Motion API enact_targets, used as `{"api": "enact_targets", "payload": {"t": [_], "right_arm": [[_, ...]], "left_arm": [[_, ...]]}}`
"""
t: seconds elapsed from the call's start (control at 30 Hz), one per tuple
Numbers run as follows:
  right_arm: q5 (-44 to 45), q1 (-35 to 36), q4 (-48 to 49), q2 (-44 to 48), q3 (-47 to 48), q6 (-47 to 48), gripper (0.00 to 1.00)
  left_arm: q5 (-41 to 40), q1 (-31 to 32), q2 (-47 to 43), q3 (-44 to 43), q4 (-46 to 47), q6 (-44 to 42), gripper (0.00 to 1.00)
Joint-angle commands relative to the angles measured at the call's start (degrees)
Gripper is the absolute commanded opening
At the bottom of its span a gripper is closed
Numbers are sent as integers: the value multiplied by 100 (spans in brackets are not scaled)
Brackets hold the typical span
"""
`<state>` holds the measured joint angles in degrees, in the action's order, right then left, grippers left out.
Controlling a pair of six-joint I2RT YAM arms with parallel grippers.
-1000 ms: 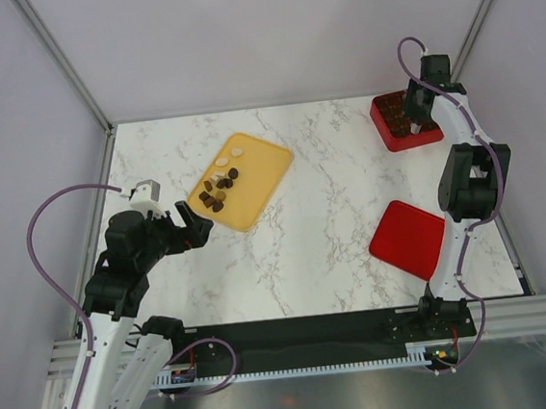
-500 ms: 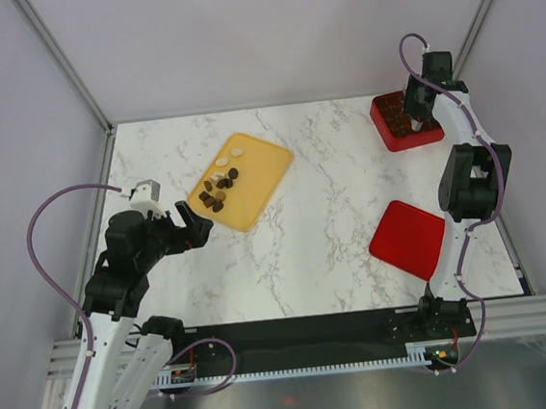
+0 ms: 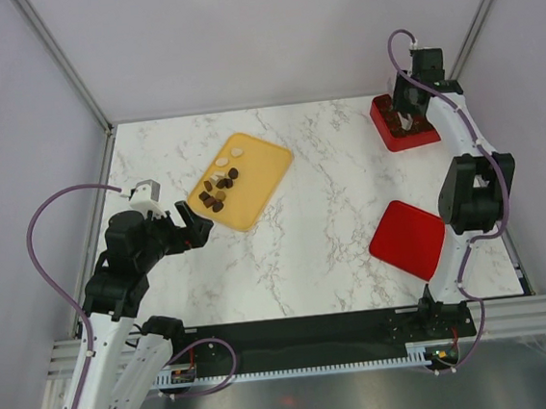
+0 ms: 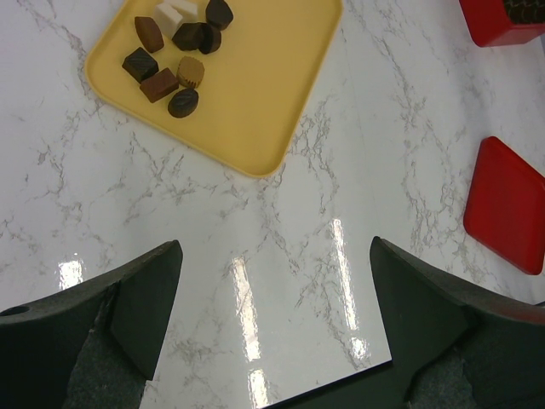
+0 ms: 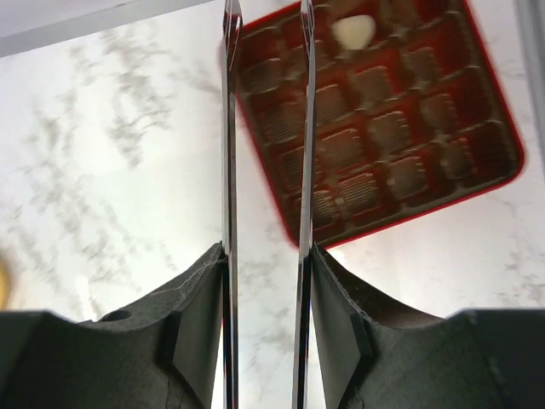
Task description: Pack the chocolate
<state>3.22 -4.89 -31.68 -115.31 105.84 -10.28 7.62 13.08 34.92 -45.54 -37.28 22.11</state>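
The chocolate [image 3: 220,192] lies on a yellow tray [image 3: 255,172]: several dark brown pieces in a cluster, with two cream-white ones [image 3: 230,156] farther back. In the left wrist view the same pieces [image 4: 174,60] sit at the tray's [image 4: 264,94] upper left. My left gripper [image 3: 194,228] [image 4: 272,290] hovers wide open over bare marble just short of the tray's near corner. My right gripper [image 3: 403,117] [image 5: 266,25] hangs over the left edge of the red gridded box [image 3: 428,135] [image 5: 383,128]. Its thin blades stand apart with nothing between them. One white piece [image 5: 353,31] rests in a far compartment.
A flat red lid [image 3: 409,240] [image 4: 507,204] lies on the marble at the right, nearer the arm bases. Aluminium frame posts and grey walls close in the table on the left, back and right. The black base rail runs along the near edge.
The right wrist has risen a little and shifted slightly left over the red box. The left arm has not moved.
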Motion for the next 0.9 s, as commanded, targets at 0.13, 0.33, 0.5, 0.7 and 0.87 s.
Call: {"api": "enact_targets", "payload": {"t": [0.13,0.33,0.5,0.7,0.87], "right_arm": [[-173,1419,504,1036,-870,158,49],[-629,2342,1136,1528,-1731,255,50],[-832,3079,1542,1450,-2059,483,50],[-945,3502,1884,1072,-2032,975,53],[-1070,3705,2087,642,-1813,1187,55]], "left_arm": [[-59,-34,-46,28,168,-75,100],[-50,-34,-46,28,177,-75,100],[-59,-34,-46,28,177,-75,100],[-67,-34,-73,36,177,-75,100],[-76,-34,-73,27,177,-75,100]]}}
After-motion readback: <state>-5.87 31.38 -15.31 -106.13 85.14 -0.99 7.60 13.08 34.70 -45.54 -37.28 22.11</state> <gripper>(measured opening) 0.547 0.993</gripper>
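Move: The round white chocolate I go for next lies about 47 cm to the left of my right hand, roughly level with it in reach and some 14 cm lower. The second white disc sits about 5 cm farther left of it and 3 cm nearer me; the dark chocolate is some 7 cm nearer me and 2 cm left of it. The red box is about 6 cm ahead of my right hand and 6 cm to its right. From my left hand the white chocolate is about 31 cm ahead and 11 cm right. Still gripping the metal tongs, now empty, I swing my right hand left about 33 cm and back some 11 cm, away from the red box and over the table to the yellow tray. I rise a little first, then sink about 4 cm, turning the wrist some 50 degrees counter-clockwise so the tips point at the nearer white disc, and I let the tongs spread slightly. ##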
